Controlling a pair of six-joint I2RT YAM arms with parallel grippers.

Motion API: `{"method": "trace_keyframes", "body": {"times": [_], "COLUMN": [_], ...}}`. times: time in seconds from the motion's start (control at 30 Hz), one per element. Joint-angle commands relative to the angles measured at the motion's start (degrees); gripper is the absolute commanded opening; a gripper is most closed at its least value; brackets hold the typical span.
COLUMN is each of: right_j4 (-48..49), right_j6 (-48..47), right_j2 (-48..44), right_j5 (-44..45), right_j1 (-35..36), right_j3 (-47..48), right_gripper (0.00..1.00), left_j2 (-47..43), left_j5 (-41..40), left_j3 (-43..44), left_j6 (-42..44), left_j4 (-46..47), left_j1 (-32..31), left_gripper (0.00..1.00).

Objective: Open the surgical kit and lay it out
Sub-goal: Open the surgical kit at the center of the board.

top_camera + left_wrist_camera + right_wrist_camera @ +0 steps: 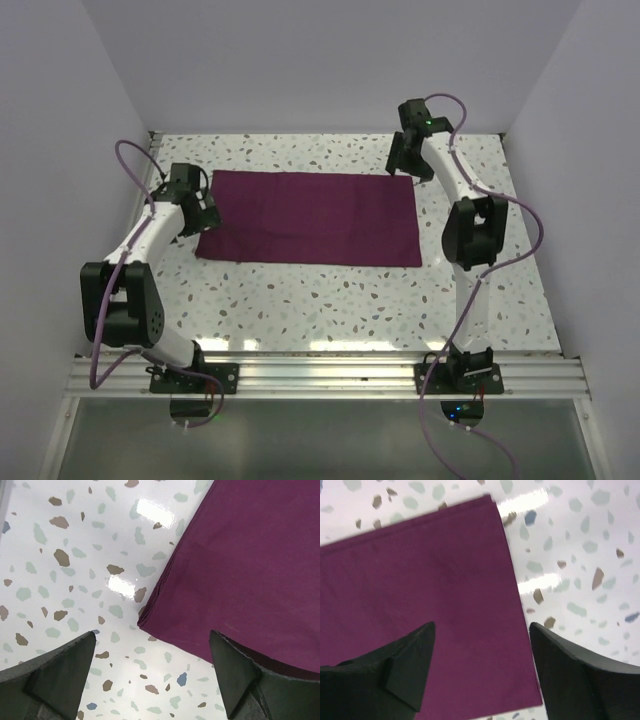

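Observation:
The surgical kit shows as a dark purple cloth lying flat and folded on the speckled table, layered at its edges. My left gripper [207,213] is at the cloth's left edge near the front corner. In the left wrist view the left gripper [152,635] is open over that corner of the cloth [240,565], one finger [60,675] over the table, the other over the cloth. My right gripper [404,160] is at the far right corner. In the right wrist view the right gripper [482,626] is open, straddling the right edge of the cloth [420,580]. Neither gripper holds anything.
White walls close in the table [330,300] on the left, back and right. An aluminium rail [330,375] carrying both arm bases runs along the near edge. The right arm's elbow [475,235] stands just right of the cloth.

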Motion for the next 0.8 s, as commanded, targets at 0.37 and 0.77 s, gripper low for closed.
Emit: {"method": "trace_keyframes", "body": {"times": [0.37, 0.77], "right_j4": [2.76, 3.55], "right_j6": [2.22, 2.65], "right_j2": [18.87, 24.41], "right_j5": [0.86, 0.24], "right_j1": [-3.68, -3.95], "right_j3": [21.32, 22.91], "right_gripper": [0.6, 0.35], "left_j2": [-5.12, -2.04], "left_j5": [-0.13, -0.74], "left_j3": [1.44, 4.52], "left_j6": [0.14, -0.48], "left_j4": [-4.56, -5.88], "left_j1": [-0.19, -0.19], "left_gripper": [1.0, 0.99]}}
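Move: The right hand, its fingers mostly open, has the surgical kit's far right corner about 9 cm ahead, 3 cm to its right and some 10 cm below. At the same depth, the kit's middle lies roughly 5 cm back and 24 cm to that hand's left, and its near right corner about 19 cm back and 3 cm to the right. From the idle left hand, the far right corner is some 24 cm ahead, 54 cm to the right and 6 cm below. The right hand reaches forward about 8 cm while still high, then sinks some 9 cm onto the surgical kit's far right corner, easing a little to the right and turning slightly clockwise with the fingers still pointing down and forward. Its fingers narrow from mostly open to less than half open, ending one on each side of the cloth just inside the corner and beginning to pinch it, while the left hand stays wide open above the kit's near left corner, rising only about 2 cm. ##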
